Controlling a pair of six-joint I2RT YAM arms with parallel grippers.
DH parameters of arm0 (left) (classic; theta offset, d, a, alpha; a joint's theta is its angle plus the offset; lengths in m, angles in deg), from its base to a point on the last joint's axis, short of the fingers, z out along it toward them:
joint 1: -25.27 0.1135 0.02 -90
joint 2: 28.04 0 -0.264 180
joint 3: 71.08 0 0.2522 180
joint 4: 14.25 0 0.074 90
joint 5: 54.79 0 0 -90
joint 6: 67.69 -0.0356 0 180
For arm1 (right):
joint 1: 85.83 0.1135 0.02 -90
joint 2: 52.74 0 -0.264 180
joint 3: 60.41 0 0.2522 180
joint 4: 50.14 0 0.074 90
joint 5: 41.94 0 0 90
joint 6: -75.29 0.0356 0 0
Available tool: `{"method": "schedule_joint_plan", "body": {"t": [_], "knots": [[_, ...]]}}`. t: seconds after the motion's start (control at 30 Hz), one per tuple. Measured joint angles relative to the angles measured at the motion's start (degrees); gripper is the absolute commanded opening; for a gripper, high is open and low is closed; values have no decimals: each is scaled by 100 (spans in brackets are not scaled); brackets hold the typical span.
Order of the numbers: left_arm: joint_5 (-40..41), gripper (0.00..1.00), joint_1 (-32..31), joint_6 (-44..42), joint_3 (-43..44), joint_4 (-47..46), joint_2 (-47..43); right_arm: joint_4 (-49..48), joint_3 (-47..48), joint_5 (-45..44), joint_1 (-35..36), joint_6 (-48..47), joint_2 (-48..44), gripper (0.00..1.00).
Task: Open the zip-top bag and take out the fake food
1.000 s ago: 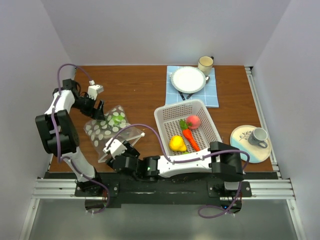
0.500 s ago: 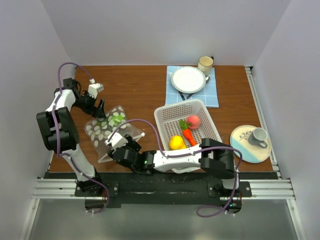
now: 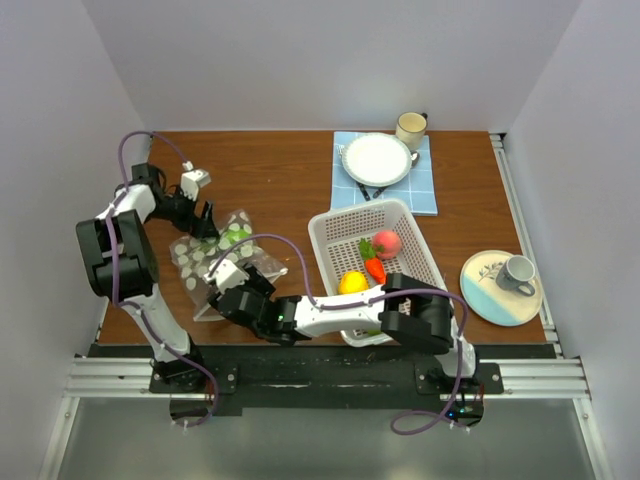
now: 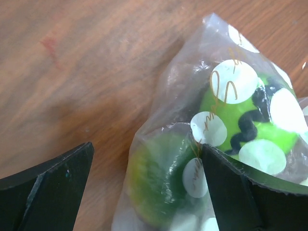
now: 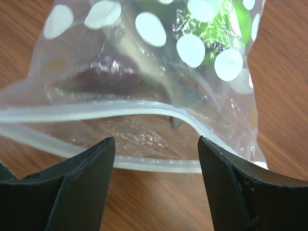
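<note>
The zip-top bag (image 3: 212, 262) lies at the table's left, clear with white dots. In the left wrist view its closed end (image 4: 192, 106) holds green fake food (image 4: 159, 187), which sits between the fingers of my open left gripper (image 4: 147, 190); one fingertip (image 4: 226, 178) touches the plastic. My right gripper (image 5: 156, 190) is open at the bag's gaping mouth (image 5: 144, 137), its tips either side of the zip strip. A dark purple piece (image 5: 96, 79) shows inside. A yellow pear (image 3: 352, 283), a carrot (image 3: 375, 268) and a peach (image 3: 387, 244) lie in the basket.
The white perforated basket (image 3: 345, 215) stands right of the bag, and my right arm reaches across in front of it. A white plate (image 3: 377, 158) on a blue cloth (image 3: 425, 195) and a mug (image 3: 411, 127) are at the back. A cup on a saucer (image 3: 500, 285) is at the right.
My right arm has reached forward and lowered its gripper at the bag's mouth. The left gripper has shifted slightly at the bag's far end, jaws a little wider.
</note>
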Motion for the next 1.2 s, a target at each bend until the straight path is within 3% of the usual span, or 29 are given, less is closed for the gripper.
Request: {"method": "schedule_joint_plan", "body": {"t": [0.1, 0.13, 0.3, 0.43, 0.5, 0.7, 0.9, 1.2], "knots": [[42, 81, -20, -61, -168, -24, 68, -20, 81, 87, -87, 37, 131, 75], [46, 71, -20, -92, -205, -26, 120, -22, 87, 131, -122, 61, 166, 75], [9, 49, -15, -293, -269, 11, 227, -96, 90, 260, -247, 157, 264, 76], [31, 10, -15, -400, -313, 105, 229, -136, 90, 332, -271, 223, 299, 76], [42, 0, -15, -474, -313, 256, 229, -157, 90, 339, -269, 262, 299, 76], [-98, 0, -15, -599, -136, 931, 138, -184, 90, 339, -267, 306, 299, 76], [-306, 1, -79, -599, -61, 1419, -573, -186, 87, 341, -267, 328, 299, 76], [-205, 3, -164, -584, -664, 1215, -809, -382, -74, 737, -267, 433, 299, 78]]}}
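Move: The bag's closed end lies just under the left hand, about 3 cm back, 1 cm right and 3 cm below its open fingers; the green fake food inside is roughly 7 cm right of that hand, level fore and aft. For the right hand, the bag's mouth is about 2 cm ahead, 1 cm left and 3 cm down, the green food some 12 cm ahead and 1 cm left, and a pale piece around 6 cm ahead and 5 cm left. The bag's closed end is pinched as the left fingers sink about 3 cm and shut on the film; still closed, they lift it nearly 7 cm, then sink again a little, working back towards the right hand and somewhat right, about 7 cm back in all. Meanwhile the right hand eases 2 to 3 cm down, slightly forward at first, to the mouth, fingers staying open. ##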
